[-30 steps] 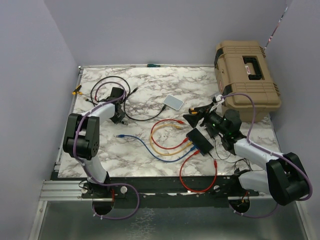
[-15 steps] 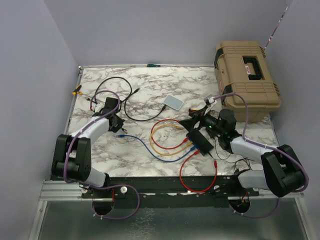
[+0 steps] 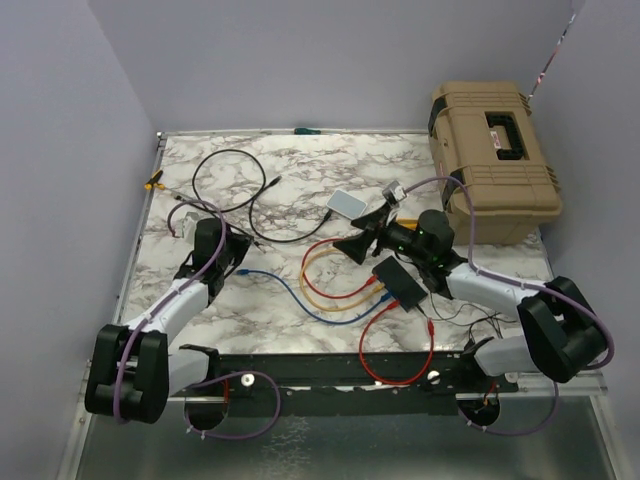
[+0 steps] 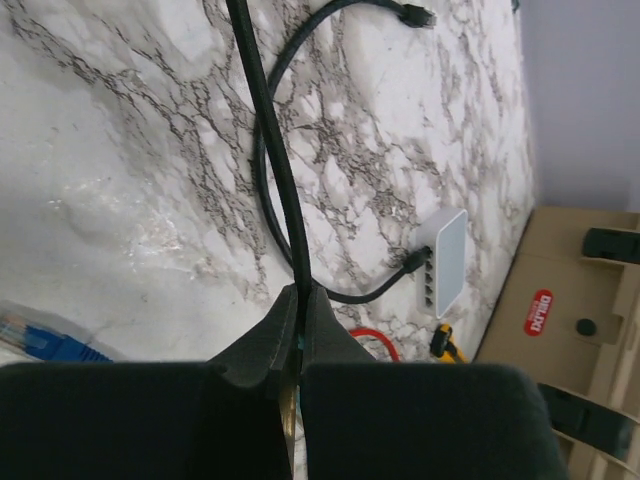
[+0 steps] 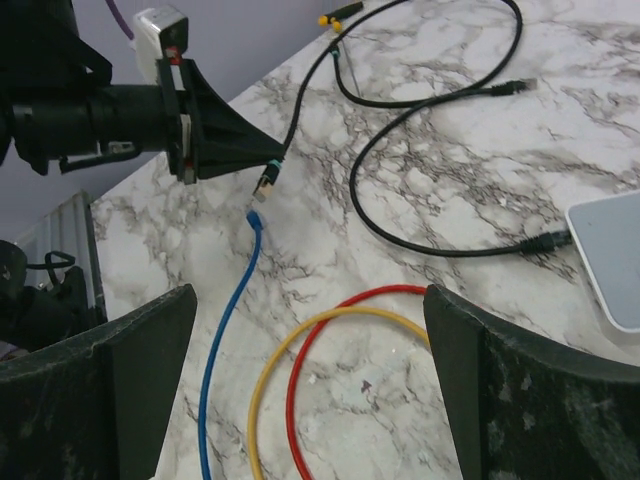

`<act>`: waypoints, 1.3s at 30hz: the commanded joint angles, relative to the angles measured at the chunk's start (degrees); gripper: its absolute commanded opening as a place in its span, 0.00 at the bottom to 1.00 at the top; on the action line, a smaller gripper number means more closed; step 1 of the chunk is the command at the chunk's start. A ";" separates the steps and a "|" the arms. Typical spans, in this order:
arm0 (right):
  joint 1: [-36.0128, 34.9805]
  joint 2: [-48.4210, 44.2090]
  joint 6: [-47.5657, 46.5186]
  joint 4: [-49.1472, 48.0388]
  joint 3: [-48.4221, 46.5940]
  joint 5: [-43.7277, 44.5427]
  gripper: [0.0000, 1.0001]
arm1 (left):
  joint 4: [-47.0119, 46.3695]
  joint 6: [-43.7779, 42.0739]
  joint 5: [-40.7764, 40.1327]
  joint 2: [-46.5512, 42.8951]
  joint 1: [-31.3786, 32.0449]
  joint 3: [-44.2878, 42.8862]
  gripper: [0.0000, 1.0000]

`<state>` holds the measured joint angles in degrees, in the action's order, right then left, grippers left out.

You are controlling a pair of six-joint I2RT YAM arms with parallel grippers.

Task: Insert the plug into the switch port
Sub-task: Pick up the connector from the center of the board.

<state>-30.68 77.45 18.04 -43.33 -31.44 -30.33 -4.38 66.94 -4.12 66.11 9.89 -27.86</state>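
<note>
The switch [image 3: 398, 282] is a flat black box right of the table's centre, with red, yellow and blue cables running into its left edge. My left gripper [image 3: 233, 250] [image 4: 300, 296] is shut on the plug [image 5: 264, 184] at the end of a black cable [image 4: 268, 150]. The plug's gold tip sticks out past the fingertips [image 5: 225, 140] in the right wrist view. It hangs just above the marble, well left of the switch. My right gripper [image 3: 358, 242] [image 5: 310, 330] stands open over the red loop [image 5: 300, 400] and yellow loop [image 5: 258, 400], holding nothing.
A small grey-white box [image 3: 348, 205] [image 4: 445, 258] lies mid-table with another black cable plugged in. A blue cable's loose end [image 5: 256, 218] lies just below the held plug. A tan case [image 3: 495, 160] stands at the back right. A yellow-handled tool [image 3: 152, 181] sits at the left edge.
My left gripper closed on the black cable's plug and lifted it. My right gripper swung left over the cable loops and opened wider.
</note>
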 commanded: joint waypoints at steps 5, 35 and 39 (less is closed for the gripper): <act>-6.30 9.54 8.85 2.00 -9.27 6.61 0.83 | -25.18 11.49 2.62 -2.30 1.30 8.91 0.00; -18.28 26.52 9.24 7.77 -28.27 14.63 0.62 | -38.32 19.04 -6.23 -13.06 8.39 18.42 0.00; -18.37 27.07 8.53 8.41 -29.11 13.43 0.59 | -38.73 19.52 -5.87 -13.55 8.56 18.48 0.00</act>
<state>-48.71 102.96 28.32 -36.32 -58.54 -15.79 -39.31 84.99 -8.69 53.60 18.00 -10.20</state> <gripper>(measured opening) 0.603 0.011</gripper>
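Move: My left hand already pinches the connector of the long black cable; its middle is about 2 cm to the right of and 2 cm below the finger pads, level with them fore and aft. From my open right hand that connector is roughly 22 cm left, 5 cm ahead and 10 cm below. The blue plug on the board is some 27 cm left and 1 cm ahead of my right hand, the white switch about 17 cm straight ahead, both about 17 cm lower. I sweep my right hand left about 15 cm towards the connector, fast then easing off, narrowing its wide-open fingers to a bit over half and stopping short of any touch. My left hand keeps its pinch and lifts the connector about 8 cm, drifting right and a little back, while its fingers tip up to near level and its left side rolls down. ##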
